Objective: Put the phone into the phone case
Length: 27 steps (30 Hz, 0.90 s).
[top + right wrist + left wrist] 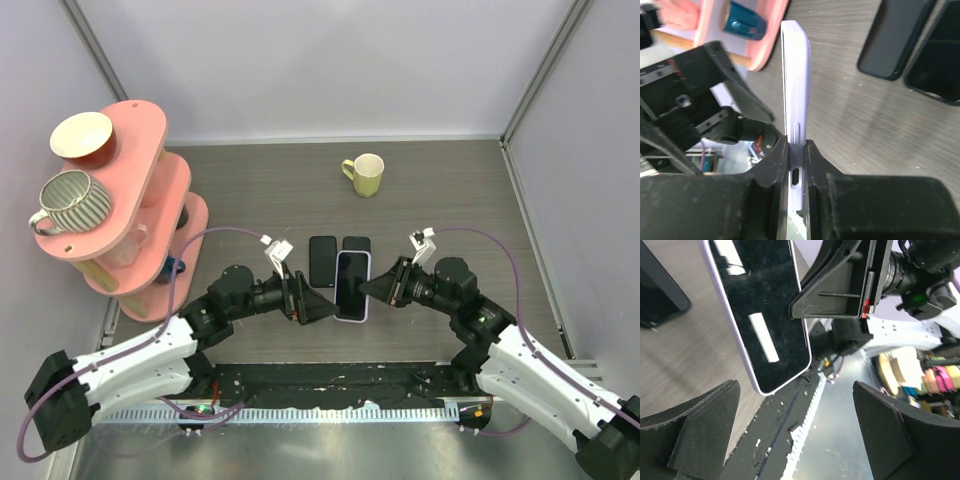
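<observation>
A lilac phone case [352, 287] is held up on edge over the table's middle, and the phone's black screen [757, 305] sits inside its lilac rim. My right gripper [377, 288] is shut on one long side of the case, and its fingers [775, 162] pinch the lilac edge [796, 80] just beside a side button and a slot cut-out. My left gripper [320, 304] stands open on the screen side, to the left. Its two pads [705, 425] are wide apart with nothing between them, and the phone's lower corner hangs just ahead of them.
Two black phone-shaped slabs [322, 260] [356, 244] lie flat just behind the held case. A yellow-green mug [364, 175] stands farther back. A pink tiered stand [140, 180] with mugs fills the left side. The table's near edge carries a black strip [775, 440].
</observation>
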{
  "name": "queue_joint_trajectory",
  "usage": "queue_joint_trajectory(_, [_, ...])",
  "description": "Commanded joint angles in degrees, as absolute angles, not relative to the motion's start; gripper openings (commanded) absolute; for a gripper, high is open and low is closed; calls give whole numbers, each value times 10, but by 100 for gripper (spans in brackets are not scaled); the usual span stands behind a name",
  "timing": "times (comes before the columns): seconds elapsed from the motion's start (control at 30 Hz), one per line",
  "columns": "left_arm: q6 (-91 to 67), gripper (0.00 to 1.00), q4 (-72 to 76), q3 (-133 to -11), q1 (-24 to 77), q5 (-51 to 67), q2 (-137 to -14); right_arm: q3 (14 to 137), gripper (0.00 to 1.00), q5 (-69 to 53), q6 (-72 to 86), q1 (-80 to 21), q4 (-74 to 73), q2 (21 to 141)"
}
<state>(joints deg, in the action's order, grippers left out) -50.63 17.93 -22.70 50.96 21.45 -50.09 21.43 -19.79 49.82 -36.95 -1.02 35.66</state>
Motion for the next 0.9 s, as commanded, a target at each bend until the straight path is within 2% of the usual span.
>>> queue_joint_trajectory(0.0, [-407,100,18,-304,510,110,-437,328,1,-100,411,-357,-135,387])
queue_joint_trajectory(0.13, [-333,100,-131,-354,509,52,-411,406,1,-5,325,-331,-250,467])
queue_joint_trajectory(0.33, [-301,100,-188,-366,510,58,-396,495,1,19,260,-292,-307,588])
queue_joint_trajectory(0.6, [-301,100,-163,-346,511,65,-354,538,1,-103,206,-159,-300,706])
queue_joint_trajectory(0.87, [-305,100,-163,-347,511,69,-341,546,1,-239,190,-94,-258,797])
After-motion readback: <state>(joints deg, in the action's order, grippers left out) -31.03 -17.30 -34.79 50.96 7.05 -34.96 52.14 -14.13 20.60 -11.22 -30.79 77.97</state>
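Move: The right hand holds the phone in its lilac case by its right edge. The clear table spot beside the row lies about 13 cm ahead, 9 cm to its right and 14 cm below. The nearer dark-cased phone lies some 13 cm straight ahead of the hand, the far one as far out but 9 cm to the left, both equally low. From the open left hand the spot is roughly 19 cm ahead, 17 cm right and 15 cm lower. Keeping its pinch on the edge of the lilac-cased phone, the right hand carries it about 13 cm forward and 12 cm right, near level at first, then sinking some 8 cm towards the table right of the dark-cased phones; the wrist rolls about 40 degrees, dipping the fingertips. The left hand, already free and wide open, backs off some 6 cm left. ##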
